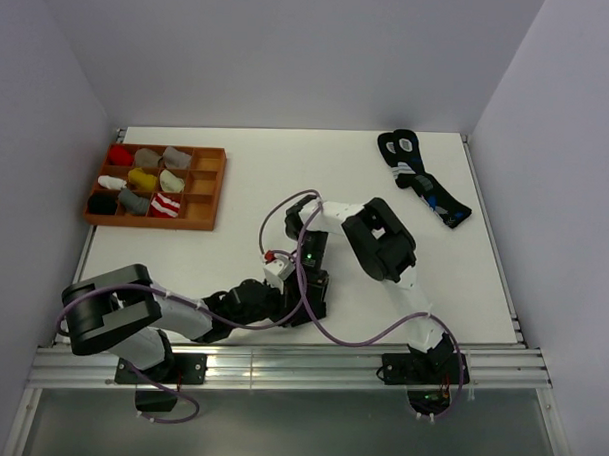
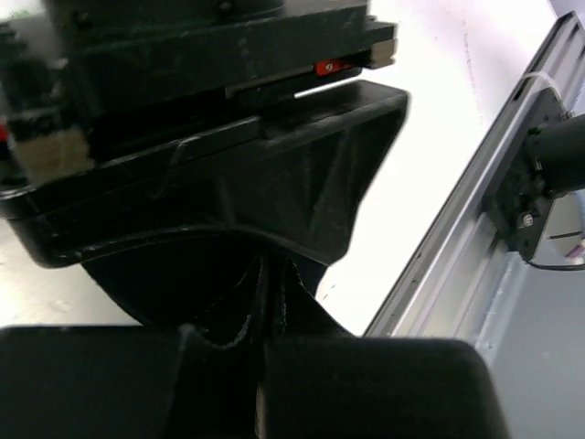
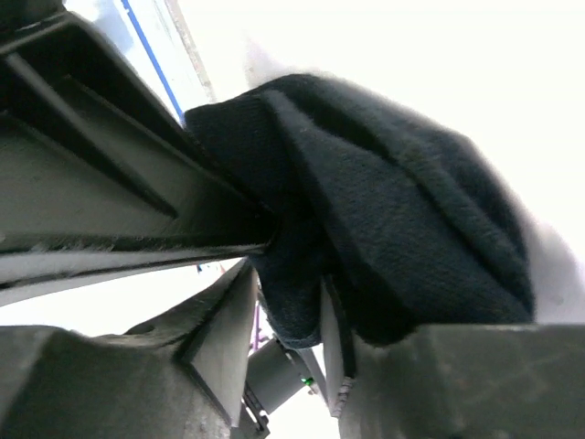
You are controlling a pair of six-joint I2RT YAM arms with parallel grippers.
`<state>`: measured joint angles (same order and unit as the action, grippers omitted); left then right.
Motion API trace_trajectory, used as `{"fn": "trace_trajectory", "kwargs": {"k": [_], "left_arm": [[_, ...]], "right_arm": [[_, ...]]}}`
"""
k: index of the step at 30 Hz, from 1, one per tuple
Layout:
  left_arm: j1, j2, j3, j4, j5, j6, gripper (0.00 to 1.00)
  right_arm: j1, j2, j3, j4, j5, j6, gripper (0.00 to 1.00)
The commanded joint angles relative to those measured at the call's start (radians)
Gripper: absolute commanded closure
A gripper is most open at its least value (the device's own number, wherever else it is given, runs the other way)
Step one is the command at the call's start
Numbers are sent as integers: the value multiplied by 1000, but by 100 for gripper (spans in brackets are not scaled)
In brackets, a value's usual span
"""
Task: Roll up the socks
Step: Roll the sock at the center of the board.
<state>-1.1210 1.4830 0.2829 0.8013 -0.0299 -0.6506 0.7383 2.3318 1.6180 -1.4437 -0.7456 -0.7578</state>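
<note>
A black sock hangs bunched and folded between the two grippers, low over the table's near middle. The top view hides it under the arms. One fold of it lies between the fingers of my right gripper, which stand open, with a gap on the left side. My left gripper is shut; in the right wrist view its black fingers reach the sock's edge. From above, the left gripper and right gripper meet tip to tip. A red-and-white striped sock bundle lies in the tray.
An orange compartment tray with several small sock bundles stands at the back left. A pair of dark socks with white rings and blue marks lies at the back right. A metal rail runs along the near edge.
</note>
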Motion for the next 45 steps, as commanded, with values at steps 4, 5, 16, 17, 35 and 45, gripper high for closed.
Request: {"fn": "trace_trajectory", "kwargs": {"k": [4,5,16,17,35,45], "left_arm": [[0,68,-18,-31,12,-87,100],[0,78,-17,-36,15,-96,100],[9,91,-31,-91,12,-244,100],[19,102,-27,-99,21,-253,100],[274,319,33,-47,493,-400,100],[383,349,104,-218,636,-342,100]], "right_arm": [[-22,-104,-78,268,95,70,45],[-25,-142,-89,294,106,107,44],[-109,-370,-228,600,236,314,40],[-125,-394,-253,611,241,311,40],[-203,-983,-731,881,164,17,35],[-91,-1123,-886,903,135,-166,34]]}}
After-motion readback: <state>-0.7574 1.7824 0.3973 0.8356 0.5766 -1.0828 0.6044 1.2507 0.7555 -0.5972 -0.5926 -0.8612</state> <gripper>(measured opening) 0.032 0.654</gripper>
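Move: Both hands are at the bunched black sock. Its middle lies about 4 cm to the right of the left fingers, 1 cm ahead and 2 cm lower. From the right hand's point it lies roughly 1 cm ahead, 1 cm to the left and 1 cm lower. The table's near edge runs straight back from the right hand, some 8 cm away. Keep the left gripper shut on the sock's left side and tip it down some 40 degrees, easing it slightly forward and down. Open the right fingers wider and draw them forward off the sock about 10 cm, then up and to the right, and finally bring them back about 6 cm, swinging the fingers from pointing back to pointing left and down at the sock. ##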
